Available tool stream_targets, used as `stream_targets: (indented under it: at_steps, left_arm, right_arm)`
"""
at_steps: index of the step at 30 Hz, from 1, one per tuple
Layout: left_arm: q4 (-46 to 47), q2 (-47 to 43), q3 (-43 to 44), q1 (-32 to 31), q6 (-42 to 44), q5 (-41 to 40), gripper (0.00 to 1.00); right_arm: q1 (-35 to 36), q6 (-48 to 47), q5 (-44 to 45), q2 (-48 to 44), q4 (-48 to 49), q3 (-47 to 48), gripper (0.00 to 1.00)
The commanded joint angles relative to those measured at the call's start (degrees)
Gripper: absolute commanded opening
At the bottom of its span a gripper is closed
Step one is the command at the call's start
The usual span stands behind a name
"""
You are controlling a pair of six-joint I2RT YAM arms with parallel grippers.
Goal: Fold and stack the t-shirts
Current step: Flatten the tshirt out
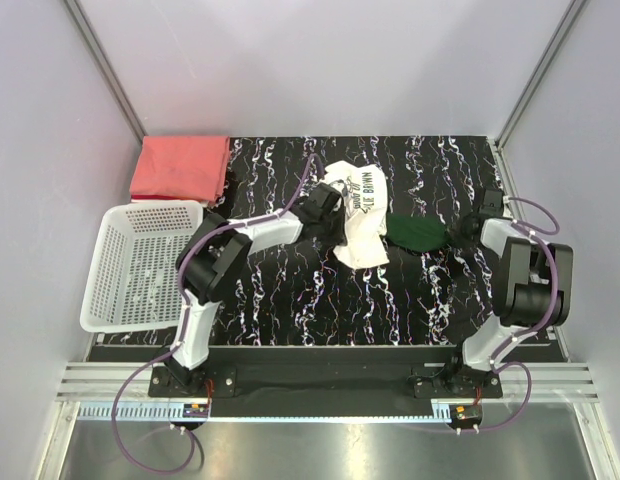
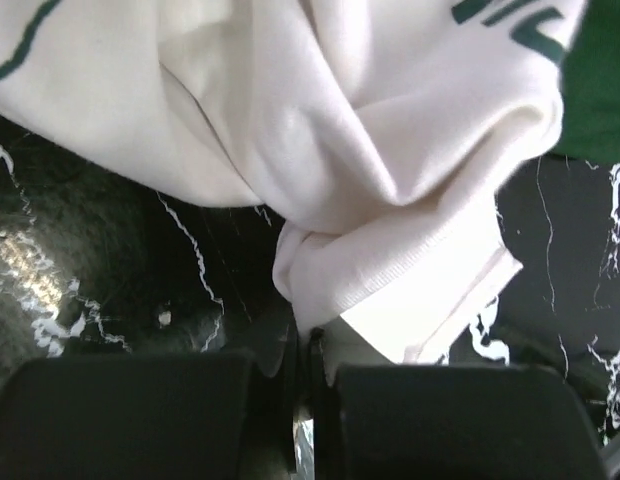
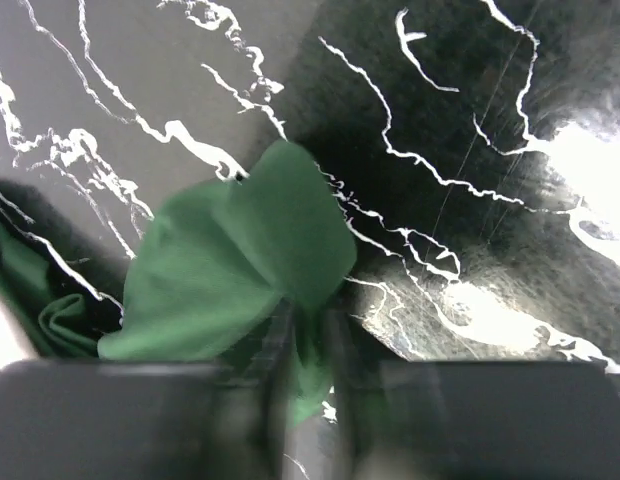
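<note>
A cream-white t-shirt (image 1: 362,212) with dark lettering lies crumpled on the black marbled table, its dark green sleeve (image 1: 415,232) stretched to the right. My left gripper (image 1: 328,215) is at the shirt's left side. In the left wrist view it (image 2: 308,345) is shut on a fold of the white cloth (image 2: 390,150) by the ribbed hem. My right gripper (image 1: 460,228) is at the sleeve's right end. The right wrist view is blurred, but shows it (image 3: 308,345) pinching the green cloth (image 3: 230,260) between narrow jaws. A salmon-red t-shirt (image 1: 180,167) lies folded at the back left.
A white plastic mesh basket (image 1: 140,265) stands at the table's left edge, beside the left arm's elbow. Grey walls close in the table at the back and both sides. Bare marbled tabletop (image 1: 320,300) stretches in front of the shirt.
</note>
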Motion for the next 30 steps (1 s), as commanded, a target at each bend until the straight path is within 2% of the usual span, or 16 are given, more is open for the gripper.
stream_targets:
  at_steps: [1, 2, 6, 8, 12, 14, 17, 18, 19, 22, 24, 26, 30]
  left_arm:
    - [-5.27, -7.31, 7.14, 0.41, 4.14, -0.34, 0.0]
    - [-9.03, -11.07, 8.65, 0.76, 4.41, -0.17, 0.0]
    - [-14.07, -23.39, 14.02, 4.19, 3.54, 5.18, 0.0]
    - [-16.18, -29.98, 15.69, 6.64, 2.31, 5.98, 0.07]
    - [-19.26, -36.59, 15.09, 13.05, 0.55, 14.13, 0.2]
    - [-19.53, -39.05, 13.16, 14.82, 0.02, 16.78, 0.2]
    - [-19.62, -41.16, 7.8, 16.58, 0.28, 16.71, 0.18]
    - [-19.62, -41.51, 6.3, 16.76, 0.54, 17.06, 0.15]
    - [-19.44, -42.13, 3.16, 16.67, 1.24, 16.63, 0.08]
    - [-14.9, -43.18, -4.67, 16.59, 0.29, 15.83, 0.06]
    - [-11.81, -43.1, -9.77, 14.76, 0.8, 17.06, 0.27]
    - [-11.36, -41.52, -10.67, 11.77, 2.99, 13.22, 0.42]
    - [-8.9, -34.07, -6.92, 1.23, 7.66, 11.17, 0.58]
  right_arm:
    - [-1.21, -2.22, -2.12, -2.69, 0.62, 4.26, 0.13]
    - [-1.56, -3.45, -2.21, -4.45, -1.22, 5.66, 0.01]
    - [-3.32, -5.57, 1.2, -15.08, -13.26, 19.34, 0.0]
    - [-4.9, -6.53, 3.06, -19.82, -19.15, 23.59, 0.0]
    - [-6.92, -8.55, 2.36, -25.73, -25.23, 32.28, 0.0]
    - [-7.01, -9.43, 1.67, -27.83, -28.13, 34.75, 0.0]
    - [-7.01, -10.4, -0.09, -29.59, -31.12, 36.08, 0.0]
    - [-7.01, -10.75, -0.1, -29.86, -31.82, 36.17, 0.0]
    - [-7.01, -11.63, -0.18, -30.47, -32.09, 35.74, 0.0]
    - [-7.01, -12.25, -5.62, -32.5, -32.27, 31.53, 0.0]
    - [-7.01, -10.85, -8.79, -35.39, -31.57, 25.74, 0.0]
    - [-7.01, -9.44, -11.07, -38.72, -30.34, 20.47, 0.0]
    - [-7.01, -9.62, -13.19, -42.69, -30.68, 17.2, 0.0]
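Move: Both hands are down at the crumpled t-shirt, some 30 cm apart: the left, already shut on its cream edge, has the shirt's middle about 9 cm to its right, 5 cm ahead and 1 cm below, with the green part 19 cm right and 2 cm ahead. The right hand is closing on the green part's end; that part's middle lies 9 cm to its left and 1 cm ahead, the shirt's middle 20 cm left and 4 cm ahead. The right hand finishes closing on the green end and both hands sweep up about 40 cm, fingertips swinging outward and up by some 35 to 40 degrees while the left also drifts left. Both then sink with the tilt partly undone, the right keeping its pinch and drawing back to end well above the table, while the left drops lower, back and left of its start, its fingers opening to about half, free of the cream cloth. ##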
